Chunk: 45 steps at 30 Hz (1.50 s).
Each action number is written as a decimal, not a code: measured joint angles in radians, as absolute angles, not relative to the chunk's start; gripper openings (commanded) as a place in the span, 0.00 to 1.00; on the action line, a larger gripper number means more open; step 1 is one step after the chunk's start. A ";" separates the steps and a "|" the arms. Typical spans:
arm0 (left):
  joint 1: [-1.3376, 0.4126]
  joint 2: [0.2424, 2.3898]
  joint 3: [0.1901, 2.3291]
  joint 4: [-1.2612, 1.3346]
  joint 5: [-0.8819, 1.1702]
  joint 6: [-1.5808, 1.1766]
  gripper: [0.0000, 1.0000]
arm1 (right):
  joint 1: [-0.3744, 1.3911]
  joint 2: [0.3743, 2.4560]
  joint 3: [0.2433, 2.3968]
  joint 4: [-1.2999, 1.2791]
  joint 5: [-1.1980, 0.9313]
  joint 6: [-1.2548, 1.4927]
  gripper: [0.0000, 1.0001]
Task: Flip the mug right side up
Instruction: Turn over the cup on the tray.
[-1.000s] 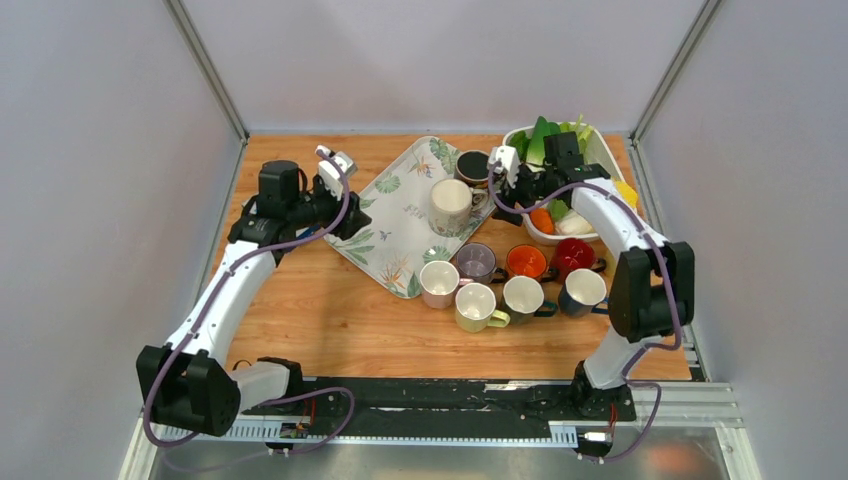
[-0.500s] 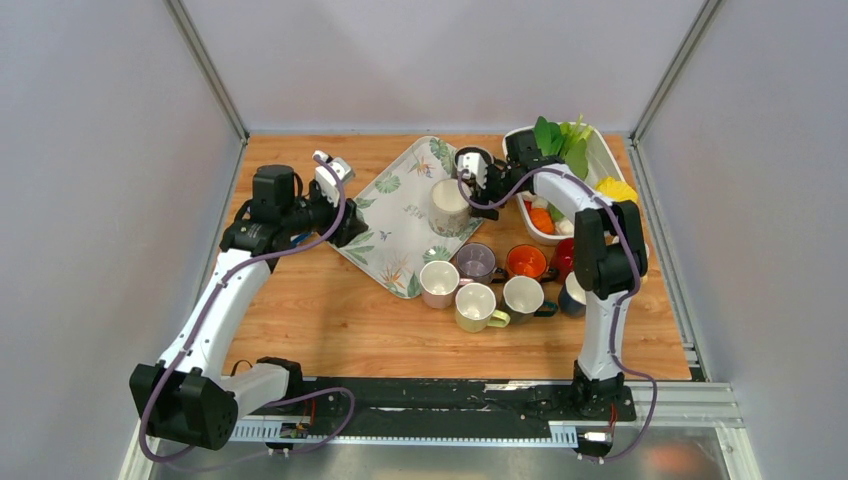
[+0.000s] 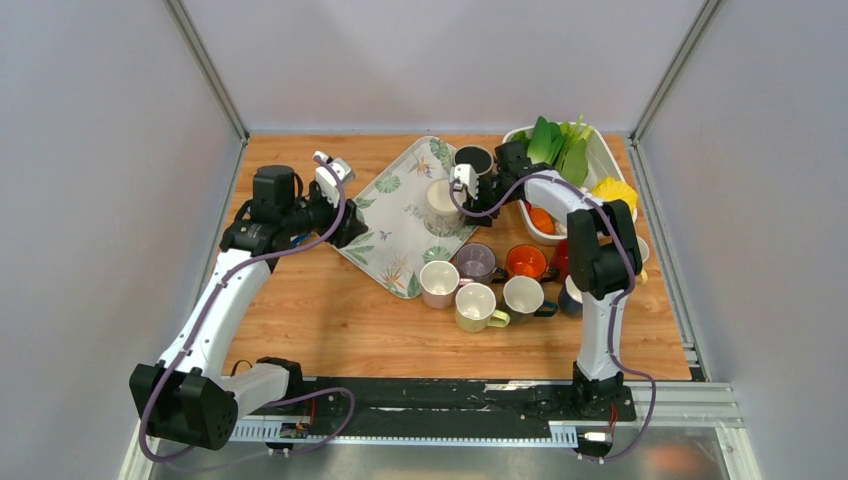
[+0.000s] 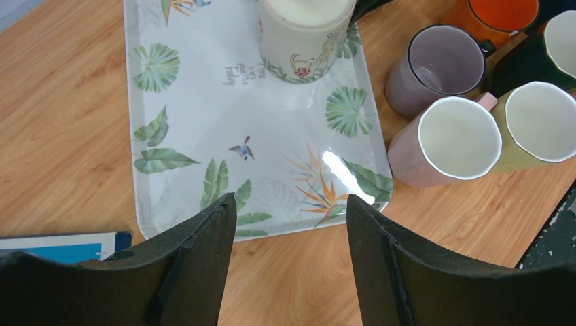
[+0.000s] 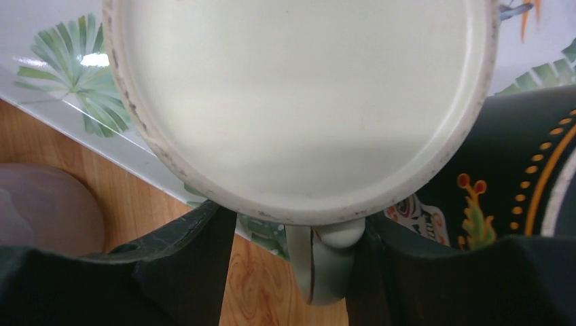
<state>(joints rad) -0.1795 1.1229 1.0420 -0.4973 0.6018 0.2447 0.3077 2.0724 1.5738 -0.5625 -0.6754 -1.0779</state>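
A cream mug (image 3: pixel 441 203) stands upside down on the leaf-print tray (image 3: pixel 390 225), its flat base facing up. It also shows in the left wrist view (image 4: pixel 306 34) and fills the right wrist view (image 5: pixel 299 95). My right gripper (image 3: pixel 466 188) is open at the mug's right side. Its jaws straddle the mug's handle (image 5: pixel 326 261): the right finger touches the handle and the left finger stands apart from it. My left gripper (image 3: pixel 343 195) is open and empty above the tray's left edge (image 4: pixel 204 102).
A black patterned mug (image 3: pixel 473 158) stands just behind the cream mug, close to my right gripper. Several upright mugs cluster in front of the tray, the pink one (image 3: pixel 438 283) nearest it. A white bin of vegetables (image 3: pixel 600 150) stands at the back right.
My right gripper moved left from the vegetable bin to the cream mug and now straddles its handle. The left arm has barely moved.
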 measured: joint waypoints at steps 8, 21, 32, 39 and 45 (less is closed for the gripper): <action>-0.179 1.123 1.042 -0.492 0.602 0.245 0.68 | 0.311 2.075 1.560 -0.564 -0.675 -1.052 0.50; -0.179 1.123 1.040 -0.489 0.602 0.245 0.68 | 0.346 2.136 1.593 -0.538 -0.674 -0.981 0.09; -0.183 1.121 1.011 -0.425 0.599 0.297 0.69 | 0.351 2.136 1.599 -0.541 -0.702 -0.818 0.00; -0.257 1.048 0.836 -0.212 0.525 0.480 0.70 | 0.350 2.103 1.613 -0.491 -0.871 -0.479 0.00; -0.329 1.006 0.714 0.024 0.458 0.707 0.70 | 0.350 2.003 1.515 -0.103 -1.071 0.023 0.05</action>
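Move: My open right fingers already straddle the handle side of the upturned white mug, whose middle is roughly 7 cm to the left and 2 cm below, level fore and aft. The black patterned mug stands about 7 cm ahead and 1 cm left; the purple mug is some 11 cm back and 1 cm left. From my left hand the white mug is about 14 cm ahead, 14 cm right and 18 cm below. I ease my right hand a couple of centimetres left and down and close its fingers on the white mug's handle. Then I lift about 12 cm, carrying left and a little back, turning the wrist some 50 degrees to tip the mug's base forward and right. Late on, my left hand, open, moves about 3 cm forward and right towards the mug, rolling and tipping its fingers up. ##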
